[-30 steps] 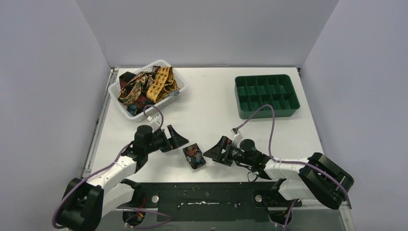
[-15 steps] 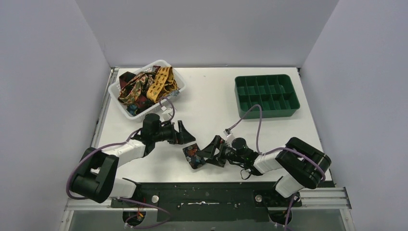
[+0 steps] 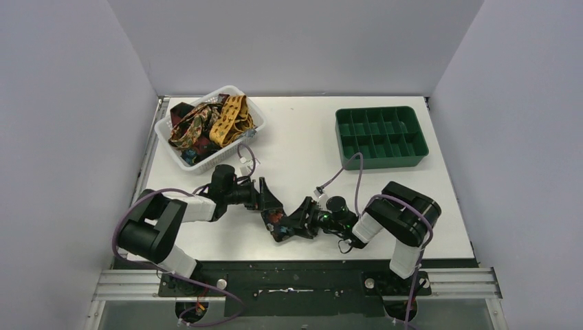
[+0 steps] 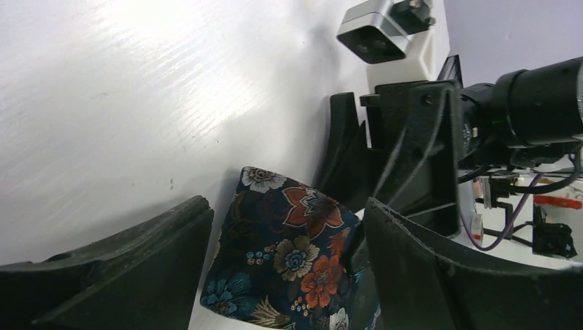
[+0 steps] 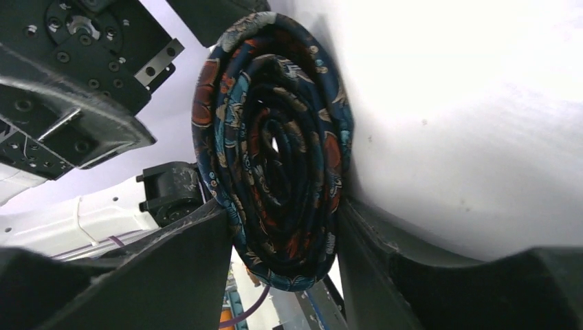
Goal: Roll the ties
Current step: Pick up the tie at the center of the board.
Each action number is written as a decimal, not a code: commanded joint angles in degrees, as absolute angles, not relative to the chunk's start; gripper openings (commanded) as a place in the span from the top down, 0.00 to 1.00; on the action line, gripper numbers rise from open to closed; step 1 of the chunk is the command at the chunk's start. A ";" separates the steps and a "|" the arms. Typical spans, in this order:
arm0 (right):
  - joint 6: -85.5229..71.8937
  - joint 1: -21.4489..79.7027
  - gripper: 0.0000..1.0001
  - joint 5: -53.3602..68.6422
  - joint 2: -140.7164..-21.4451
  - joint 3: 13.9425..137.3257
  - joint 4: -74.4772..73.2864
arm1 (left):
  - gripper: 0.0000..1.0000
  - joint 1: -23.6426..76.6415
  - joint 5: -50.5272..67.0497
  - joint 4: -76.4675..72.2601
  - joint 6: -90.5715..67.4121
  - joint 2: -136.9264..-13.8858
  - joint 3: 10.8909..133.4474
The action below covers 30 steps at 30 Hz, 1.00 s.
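Observation:
A dark floral tie [image 3: 277, 224], wound into a tight roll, stands on edge on the white table near the front. My left gripper [image 3: 269, 206] reaches it from the left. In the left wrist view its open fingers [image 4: 110, 275] straddle the roll [image 4: 289, 261], with a thin gap on one side. My right gripper [image 3: 296, 221] comes from the right. In the right wrist view it [image 5: 282, 213] is shut on the spiral roll [image 5: 275, 158], both fingers pressing its sides. More ties [image 3: 220, 120], mustard, dark red and brown, lie tangled in a basket.
The white basket [image 3: 231, 89] sits at the back left of the table. A green divided tray [image 3: 381, 162] stands at the back right. Purple cables [image 3: 357, 175] loop above both wrists. The two grippers almost touch around the roll.
Both arms have moved in on the roll from either side. The right jaws have closed onto it. The left jaws have narrowed a little around it.

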<state>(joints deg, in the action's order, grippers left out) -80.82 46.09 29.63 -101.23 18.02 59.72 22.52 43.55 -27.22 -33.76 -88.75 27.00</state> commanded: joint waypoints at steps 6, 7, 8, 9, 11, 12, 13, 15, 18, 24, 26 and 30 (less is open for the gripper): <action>-81.01 43.46 0.62 33.49 -107.03 20.35 73.70 | 0.25 22.59 48.95 -45.77 -42.10 -92.93 21.90; -80.43 43.28 0.62 33.63 -106.85 20.62 73.03 | 0.25 22.54 48.87 -46.46 -42.74 -93.12 21.48; -79.20 43.18 0.62 33.61 -106.58 20.91 72.26 | 0.25 22.51 48.60 -46.49 -43.04 -93.08 21.07; -78.51 43.16 0.62 33.58 -106.37 21.24 71.73 | 0.25 22.54 48.22 -46.55 -43.25 -92.93 20.74; -77.75 43.08 0.62 33.79 -106.49 21.62 72.16 | 0.25 22.50 47.91 -46.69 -43.86 -92.68 20.30; -77.56 43.07 0.62 33.91 -106.63 21.69 72.43 | 0.25 22.50 47.90 -47.87 -44.66 -92.56 19.93; -77.34 43.12 0.62 33.99 -106.95 21.83 72.92 | 0.25 22.54 47.72 -49.62 -46.02 -92.59 19.50; -77.15 43.07 0.63 34.44 -107.76 21.76 75.92 | 0.25 22.40 47.64 -53.58 -49.59 -93.41 18.33; -76.63 42.98 0.64 34.30 -108.04 21.74 77.12 | 0.26 22.17 48.18 -63.60 -55.73 -96.58 15.82; -75.72 42.18 0.65 35.38 -109.05 21.79 76.08 | 0.36 22.23 49.53 -86.28 -67.11 -105.10 12.75; -75.28 41.70 0.65 35.53 -109.15 21.68 74.75 | 0.40 22.15 49.49 -91.66 -69.79 -106.99 12.18; -74.76 41.16 0.65 35.87 -109.07 21.37 73.78 | 0.46 22.06 49.74 -95.33 -71.80 -108.77 12.67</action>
<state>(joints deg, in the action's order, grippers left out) -77.43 42.09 37.91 -108.71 20.38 70.74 21.89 46.35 -78.96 -66.30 -107.55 12.51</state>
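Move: The rolled tie lies with its middle some 4 cm back, 3 cm right and 2 cm below the left hand, whose open fingers are beside its forward part. From the right hand the same roll is roughly 4 cm to the left, level fore and aft and about 1 cm lower, its spiral end already between the tips. The basket stands some 26 cm ahead and 22 cm left of the left hand; the green tray about 30 cm ahead and 30 cm right of the right hand. Close the right fingers on the rear part of the rolled tie, dipping slightly, then ease that hand about 1 cm forward and a little up while keeping the pinch. Draw the left gripper some 2 cm back over the roll with a slight dip, then swing its fingertips up towards level by roughly 20 degrees, rolling its forward side down, and narrow its fingers until they take the roll from both sides. ##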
